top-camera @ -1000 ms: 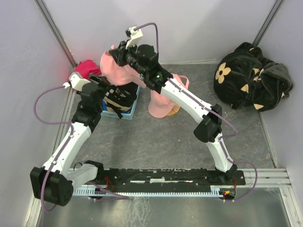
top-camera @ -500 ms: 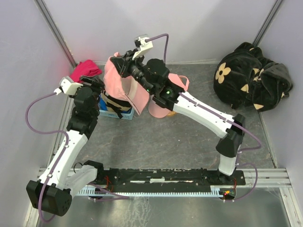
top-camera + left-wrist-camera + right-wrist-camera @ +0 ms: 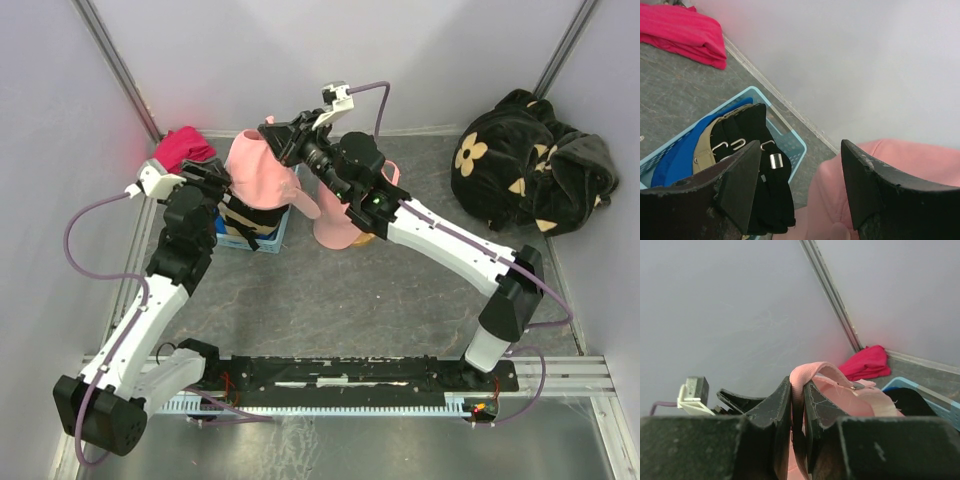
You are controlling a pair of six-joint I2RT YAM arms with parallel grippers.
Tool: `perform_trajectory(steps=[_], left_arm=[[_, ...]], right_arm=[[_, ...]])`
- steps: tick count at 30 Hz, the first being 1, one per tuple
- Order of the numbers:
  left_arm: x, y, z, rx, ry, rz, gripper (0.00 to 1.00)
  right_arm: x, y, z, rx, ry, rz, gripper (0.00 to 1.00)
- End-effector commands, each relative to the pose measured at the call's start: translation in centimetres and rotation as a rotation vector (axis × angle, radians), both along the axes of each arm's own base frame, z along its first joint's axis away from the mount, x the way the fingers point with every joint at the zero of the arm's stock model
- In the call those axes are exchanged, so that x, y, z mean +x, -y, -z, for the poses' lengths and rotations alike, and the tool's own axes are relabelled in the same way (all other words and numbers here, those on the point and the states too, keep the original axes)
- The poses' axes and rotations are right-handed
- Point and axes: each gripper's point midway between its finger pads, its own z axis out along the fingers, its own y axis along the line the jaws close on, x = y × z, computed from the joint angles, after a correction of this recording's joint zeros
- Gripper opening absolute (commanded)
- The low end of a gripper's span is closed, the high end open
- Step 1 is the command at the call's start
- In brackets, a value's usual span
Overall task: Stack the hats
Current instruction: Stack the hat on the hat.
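My right gripper (image 3: 276, 138) (image 3: 798, 390) is shut on the back strap of a pink hat (image 3: 258, 172) (image 3: 860, 401), holding it just above the blue basket (image 3: 268, 238). In that basket black (image 3: 756, 165), tan (image 3: 703, 150) and bright blue (image 3: 675, 161) hats lie nested. My left gripper (image 3: 216, 176) (image 3: 800, 186) hovers open at the basket's left side, its fingers (image 3: 740, 180) apart, with the pink hat's edge (image 3: 826, 200) showing between them but not gripped. A second pink hat (image 3: 338, 226) lies on the table right of the basket, partly under my right arm.
A red-pink cloth bundle (image 3: 182, 146) (image 3: 686, 31) lies in the back left corner against the wall. A big black plush with beige flowers (image 3: 530, 172) fills the back right corner. Walls close in behind and on both sides.
My right arm has swung the pink hat about over the basket; it hung lower with the brim down, and now sits higher and more level. The left gripper has shifted slightly and stays open.
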Motion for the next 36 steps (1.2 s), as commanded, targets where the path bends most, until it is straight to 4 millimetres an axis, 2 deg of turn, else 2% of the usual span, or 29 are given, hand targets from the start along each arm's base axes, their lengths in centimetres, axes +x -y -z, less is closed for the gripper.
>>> perform_trajectory(steps=[1,16,21,29,36], left_arm=[[0.0,-0.2,-1.6,0.003,0.054,-0.031,0.72],[0.7,1.3,-1.3,0.040,0.045,-0.026,0.72],[1.0,2.1,-1.1,0.057,0.040,-0.020,0.72],[2.1,5.0,-0.5,0.100,0.029,0.004,0.72],[3.0,7.2,-0.1,0.136,0.021,0.029,0.72]], right_arm=[[-1.1,0.3,-3.6,0.159,0.026,-0.082,0.21],[1.6,2.3,1.0,0.258,-0.087,-0.088,0.21],[3.1,4.1,2.8,0.289,-0.123,-0.067,0.21],[4.7,7.3,6.8,0.304,-0.172,-0.007,0.21],[5.4,10.7,7.7,0.321,-0.171,0.052,0.21]])
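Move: The right hand holds the upper pink hat by its strap; the pink hat on the stand lies about 6 cm ahead, 15 cm to its right and 28 cm below. The basket is some 13 cm ahead, 9 cm left and 41 cm below. From the open left hand, the held hat's body hangs about 9 cm right and 3 cm ahead, nearly level, with the stand's hat 24 cm right, 5 cm ahead and 16 cm below. Right hand lowers the gripped hat some 14 cm, rightward and forward towards the stand's hat; open left follows rightward. ##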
